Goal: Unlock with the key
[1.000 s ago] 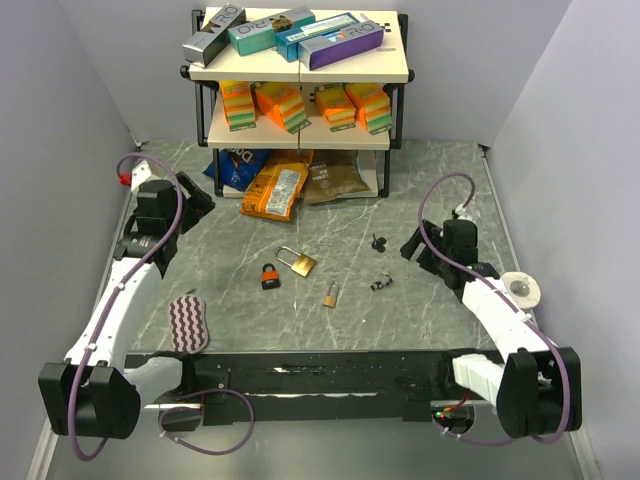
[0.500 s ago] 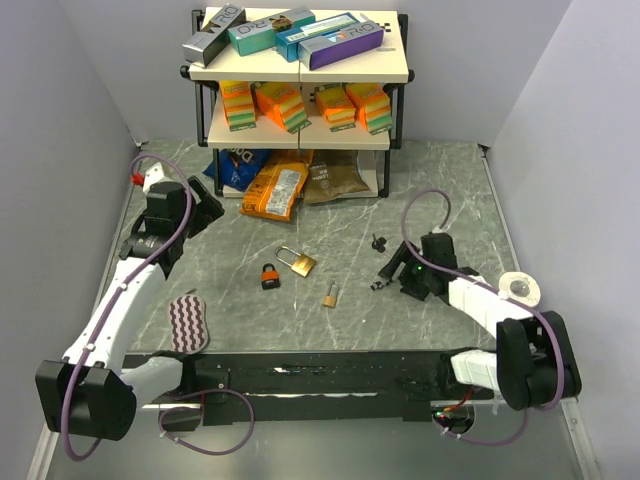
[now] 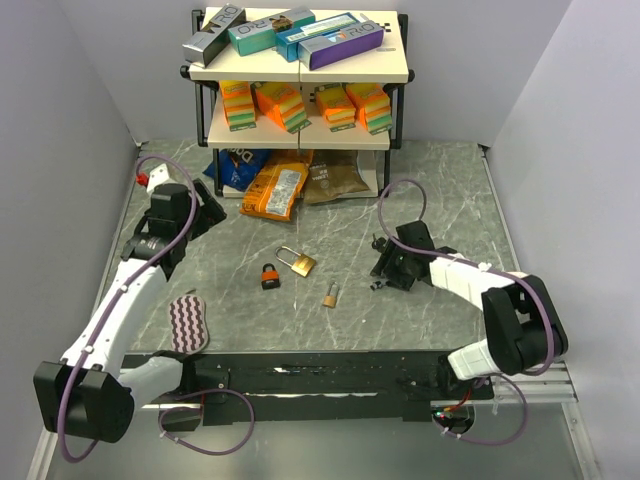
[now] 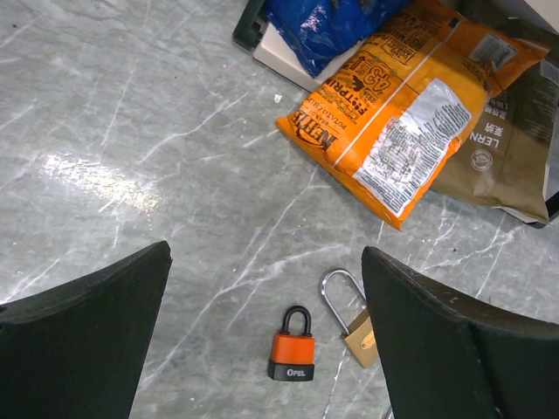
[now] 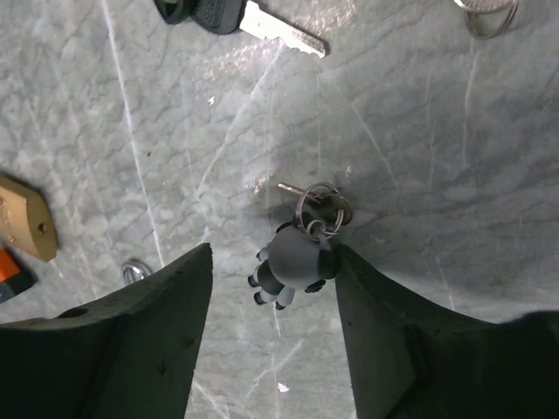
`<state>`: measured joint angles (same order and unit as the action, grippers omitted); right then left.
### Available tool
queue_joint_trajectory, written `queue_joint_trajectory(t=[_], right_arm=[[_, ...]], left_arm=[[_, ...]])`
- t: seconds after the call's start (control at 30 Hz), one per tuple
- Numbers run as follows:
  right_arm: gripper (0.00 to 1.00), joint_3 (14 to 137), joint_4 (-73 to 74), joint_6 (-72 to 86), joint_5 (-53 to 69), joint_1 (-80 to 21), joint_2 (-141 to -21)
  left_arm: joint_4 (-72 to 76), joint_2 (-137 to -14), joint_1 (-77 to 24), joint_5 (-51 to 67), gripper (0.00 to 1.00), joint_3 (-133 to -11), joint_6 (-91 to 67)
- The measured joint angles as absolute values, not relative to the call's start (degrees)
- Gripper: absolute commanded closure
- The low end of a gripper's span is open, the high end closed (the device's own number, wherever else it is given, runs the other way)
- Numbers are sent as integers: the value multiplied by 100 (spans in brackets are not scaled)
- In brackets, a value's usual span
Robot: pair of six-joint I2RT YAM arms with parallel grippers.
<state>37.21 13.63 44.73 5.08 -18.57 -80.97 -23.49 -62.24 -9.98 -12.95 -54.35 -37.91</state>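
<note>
A key on a ring with a small grey figure charm lies on the marble table. My right gripper is open and low over it, jaws either side of the charm; the right finger is close against it, the left stands apart. That key sits just under the gripper in the top view. A black-headed key lies beyond. An orange padlock and a long-shackled brass padlock lie below my open, empty left gripper.
A small brass padlock lies near the middle. Snack bags lie on the bottom tier of a three-tier shelf holding boxes and sponges. A striped cloth rests at the front left. A loose ring lies near the black-headed key.
My right arm has swung left and down onto the key with the figure charm, and its jaws have narrowed. The left arm has crept slightly right, still open.
</note>
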Motion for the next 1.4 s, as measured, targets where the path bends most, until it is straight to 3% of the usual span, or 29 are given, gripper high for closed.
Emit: queue_joint_trajectory(t=[0.1,0.33,0.47,0.6,0.7,0.93,1.03,1.4], right_arm=[[41,3868,1500,4471,414,-1876,-8241],[64,4108,1640,4355,244,-1879,-8514],[69,4182,1682,4211,237,-1881,-8576],[92,4202,1667,3879,353,-1887,-8562],[100,4230,1678,3531,644,-1887,-8527],[100,5068,1920,2587,1483,-1887,-8440],[100,5551,2053,2244,1885,-1887,-8385],[100,7244,2926,1448,3664,-1984,-8361]], left_arm=[[-2394,-6152,-996,-1345,4,-5435,-3747],[-2440,-5981,-998,-1378,4,-5435,-3638],[-2475,-5981,-996,-1358,4,-5465,-3562],[-2493,-5988,-998,-1120,4,-5655,-3492],[-2486,-6073,-998,-856,3,-5970,-3492],[-2633,-6451,-996,-237,1,-6746,-4097],[-2727,-6630,-998,172,5,-6936,-4720],[-2379,-7126,-1286,1964,5,-6348,-6982]])
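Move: The key, on its ring with a small grey charm, lies almost between the right hand's open fingers, about 1 cm ahead, 1 cm right and 1 cm below. The black car key is some 10 cm ahead of that hand, straight out; the small brass padlock is about 12 cm left and 2 cm back. From the left hand the key lies roughly 36 cm right, 7 cm back and 20 cm below. Right fingers pinch the key's charm, lift it about 19 cm and leftward; left hand swings 12 cm right. ##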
